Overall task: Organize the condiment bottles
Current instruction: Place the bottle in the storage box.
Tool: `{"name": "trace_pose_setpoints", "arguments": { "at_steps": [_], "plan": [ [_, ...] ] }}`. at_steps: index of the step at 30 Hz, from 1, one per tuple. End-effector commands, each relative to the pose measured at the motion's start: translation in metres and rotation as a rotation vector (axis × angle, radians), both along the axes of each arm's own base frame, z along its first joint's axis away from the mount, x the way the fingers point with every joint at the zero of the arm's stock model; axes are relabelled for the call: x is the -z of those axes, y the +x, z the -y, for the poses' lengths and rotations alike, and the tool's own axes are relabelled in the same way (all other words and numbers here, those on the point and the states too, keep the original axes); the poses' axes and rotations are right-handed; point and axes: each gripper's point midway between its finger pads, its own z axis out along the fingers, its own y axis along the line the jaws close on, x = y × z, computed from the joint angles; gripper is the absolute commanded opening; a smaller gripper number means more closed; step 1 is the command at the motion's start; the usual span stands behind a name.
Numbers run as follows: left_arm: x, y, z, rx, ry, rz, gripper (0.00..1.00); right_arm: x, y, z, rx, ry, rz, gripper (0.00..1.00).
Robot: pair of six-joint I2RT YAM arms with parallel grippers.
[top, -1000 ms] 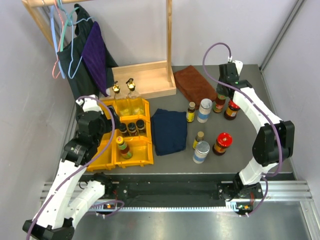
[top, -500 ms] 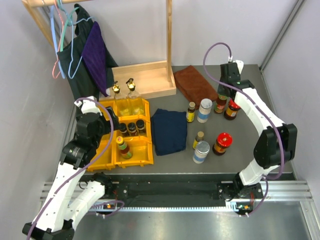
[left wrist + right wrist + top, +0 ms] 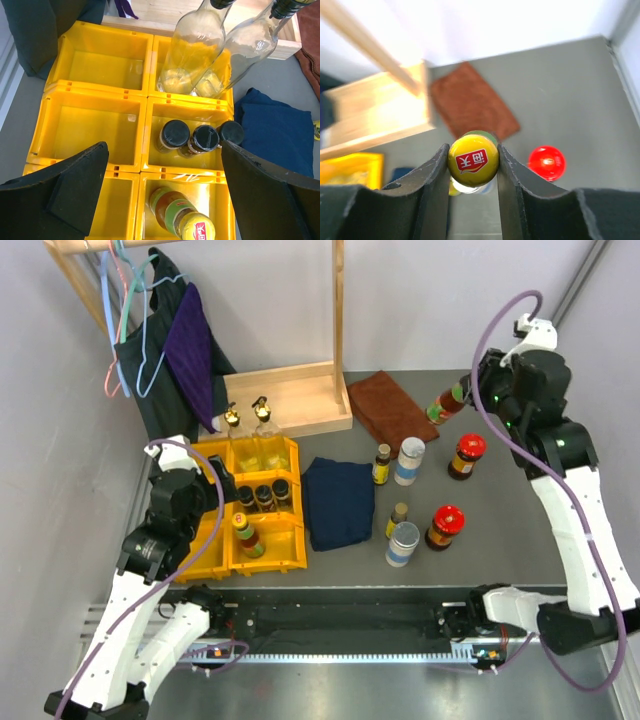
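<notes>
My right gripper (image 3: 473, 167) is shut on the yellow cap of a green-labelled sauce bottle (image 3: 473, 159), held in the air, tilted, at the back right (image 3: 446, 405). Below it stand red-lidded jars (image 3: 467, 454) (image 3: 445, 525), white-lidded jars (image 3: 409, 460) (image 3: 403, 543) and two small yellow-capped bottles (image 3: 382, 464) (image 3: 398, 518). My left gripper (image 3: 163, 150) hangs open above the yellow bins (image 3: 95, 127). In them are three black-capped jars (image 3: 175, 134), a yellow-capped sauce bottle (image 3: 182, 217) and two clear gold-topped bottles (image 3: 197, 50).
A folded blue cloth (image 3: 340, 502) lies between the bins and the loose jars. A brown cloth (image 3: 388, 410) and a wooden rack base (image 3: 290, 400) sit at the back. Clothes (image 3: 180, 350) hang on the rack at the back left.
The right arm has lifted the yellow-capped sauce bottle off the table beside the red-lidded jar and swung up and to the right. The left arm has barely moved.
</notes>
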Motion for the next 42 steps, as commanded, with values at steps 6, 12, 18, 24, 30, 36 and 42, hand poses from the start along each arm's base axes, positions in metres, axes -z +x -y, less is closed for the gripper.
{"name": "trace_pose_setpoints", "arguments": {
  "at_steps": [6, 12, 18, 24, 30, 36, 42],
  "plan": [
    [-0.011, -0.002, -0.003, -0.021, -0.025, 0.029, 0.99, -0.100, -0.071, -0.064, -0.377, 0.106, 0.278, 0.00],
    [-0.014, -0.002, -0.003, -0.026, -0.030, 0.034, 0.99, -0.099, -0.104, -0.119, -0.600, 0.155, 0.270, 0.00],
    [-0.011, -0.003, -0.004, -0.032, -0.029, 0.026, 0.99, -0.084, -0.129, -0.174, -0.778, 0.180, 0.229, 0.00],
    [-0.009, -0.003, 0.000, -0.018, -0.051, 0.021, 0.99, -0.052, -0.161, -0.242, -0.985, 0.155, 0.180, 0.00],
    [-0.005, -0.003, 0.000, -0.028, -0.054, 0.013, 0.99, -0.006, -0.189, -0.304, -1.114, 0.076, 0.100, 0.00],
    [-0.001, -0.004, -0.004, -0.053, -0.058, 0.004, 0.99, 0.012, -0.207, -0.344, -1.195, 0.080, 0.098, 0.00],
    [0.000, -0.006, -0.007, -0.081, -0.068, 0.007, 0.99, 0.030, -0.210, -0.375, -1.202, 0.035, 0.121, 0.00]
  ]
}}
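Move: The right hand still holds the yellow-capped sauce bottle high up. The front-right compartment of the storage box lies about 38 cm to its left, 16 cm back and 28 cm down; another sauce bottle stands in it, some 4 cm left of its middle. The black-capped bottles are about 11 cm farther out than that compartment, and the navy cloth lies 23 cm left of the hand and 2 cm back. From the left hand the compartment is about 9 cm right, 10 cm back. Back and slightly up first, then in a broad leftward sweep that keeps drawing back, the right arm carries the sauce bottle roughly 35 cm left and 20 cm back to the front-right compartment, sinking over the last part. The hand swings some 70 degrees counter-clockwise on the way, and its fingers keep their grip near the cap. ##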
